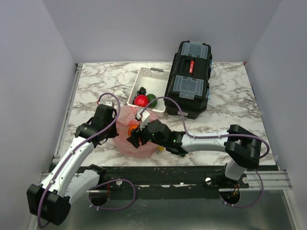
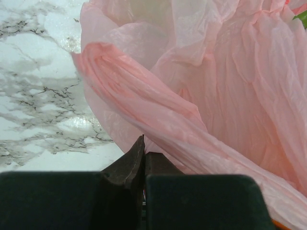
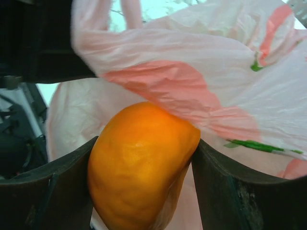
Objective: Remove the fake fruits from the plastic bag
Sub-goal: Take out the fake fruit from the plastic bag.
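The pink plastic bag [image 1: 130, 129] lies crumpled on the marble table near the front, between my two arms. My right gripper [image 1: 133, 134] is inside the bag's mouth, shut on the orange fruit [image 3: 139, 167], which fills the space between both fingers. My left gripper [image 1: 113, 128] is shut on a fold of the bag [image 2: 192, 96] at its left side. The red fruit [image 1: 140, 100] and the dark green fruit [image 1: 151, 98] lie in the white tray [image 1: 152, 74]. The light yellow-green fruit is hidden.
A cluster of black grapes [image 1: 142, 90] lies in the tray behind the red fruit. A black toolbox [image 1: 189, 76] stands right of the tray. White walls close in the table at the back and sides.
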`<state>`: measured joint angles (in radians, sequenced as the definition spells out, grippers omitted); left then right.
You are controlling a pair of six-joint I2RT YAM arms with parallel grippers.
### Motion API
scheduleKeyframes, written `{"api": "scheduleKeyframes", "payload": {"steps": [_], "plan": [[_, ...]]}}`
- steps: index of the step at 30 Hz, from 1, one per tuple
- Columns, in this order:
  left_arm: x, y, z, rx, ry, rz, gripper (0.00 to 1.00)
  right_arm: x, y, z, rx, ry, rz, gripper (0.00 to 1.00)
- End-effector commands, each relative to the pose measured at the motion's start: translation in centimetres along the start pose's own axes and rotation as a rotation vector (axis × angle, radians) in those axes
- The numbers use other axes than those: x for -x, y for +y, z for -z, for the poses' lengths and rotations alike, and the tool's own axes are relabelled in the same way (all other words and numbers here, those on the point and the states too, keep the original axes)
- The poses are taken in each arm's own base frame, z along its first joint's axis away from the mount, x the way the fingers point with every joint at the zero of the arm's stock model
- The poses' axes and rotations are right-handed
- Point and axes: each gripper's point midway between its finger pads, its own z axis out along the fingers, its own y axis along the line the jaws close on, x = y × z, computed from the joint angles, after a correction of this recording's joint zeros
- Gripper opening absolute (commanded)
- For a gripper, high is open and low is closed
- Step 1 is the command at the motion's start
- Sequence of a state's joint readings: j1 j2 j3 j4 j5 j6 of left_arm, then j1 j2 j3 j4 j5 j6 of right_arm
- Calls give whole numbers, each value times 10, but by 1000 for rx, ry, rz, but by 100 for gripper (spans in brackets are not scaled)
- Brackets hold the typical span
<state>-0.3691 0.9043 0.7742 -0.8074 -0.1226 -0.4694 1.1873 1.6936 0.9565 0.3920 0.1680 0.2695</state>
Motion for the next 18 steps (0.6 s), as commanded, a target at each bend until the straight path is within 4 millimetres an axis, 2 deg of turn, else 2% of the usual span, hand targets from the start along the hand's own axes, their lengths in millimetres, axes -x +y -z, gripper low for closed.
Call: {"api": "scheduleKeyframes", "payload": {"steps": [1, 11, 18], "plan": [[7, -3, 4, -7, -20, 2, 0, 41, 31, 18, 160, -117, -32, 12], [7, -4, 3, -8, -11, 1, 0, 91, 36, 54, 185, -249, -36, 8], [7, -3, 4, -3, -15, 3, 0, 122, 6, 60, 9, -342, -24, 6]]}}
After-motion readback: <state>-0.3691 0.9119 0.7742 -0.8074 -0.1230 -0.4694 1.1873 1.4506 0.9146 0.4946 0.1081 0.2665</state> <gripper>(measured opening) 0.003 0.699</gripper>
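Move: The right hand already has the orange fruit in its fingers inside the bag. The white basket it is bound for is centred about 25 cm ahead, 7 cm to the right and 11 cm lower. In the basket, the red fruit is some 21 cm ahead and 3 cm right of that hand, and the green fruit 21 cm ahead and 8 cm right. From the left hand, the basket lies roughly 24 cm ahead, 14 cm right and 10 cm below. Still gripping the orange fruit at its sides, the right hand lifts it nearly straight up out of the bag by about 12 cm, easing back a couple of centimetres on the way, while the leftward-pointing fingers tip upward some 15 degrees. The left hand stays put, fingers shut on the bag's edge to hold it back. ##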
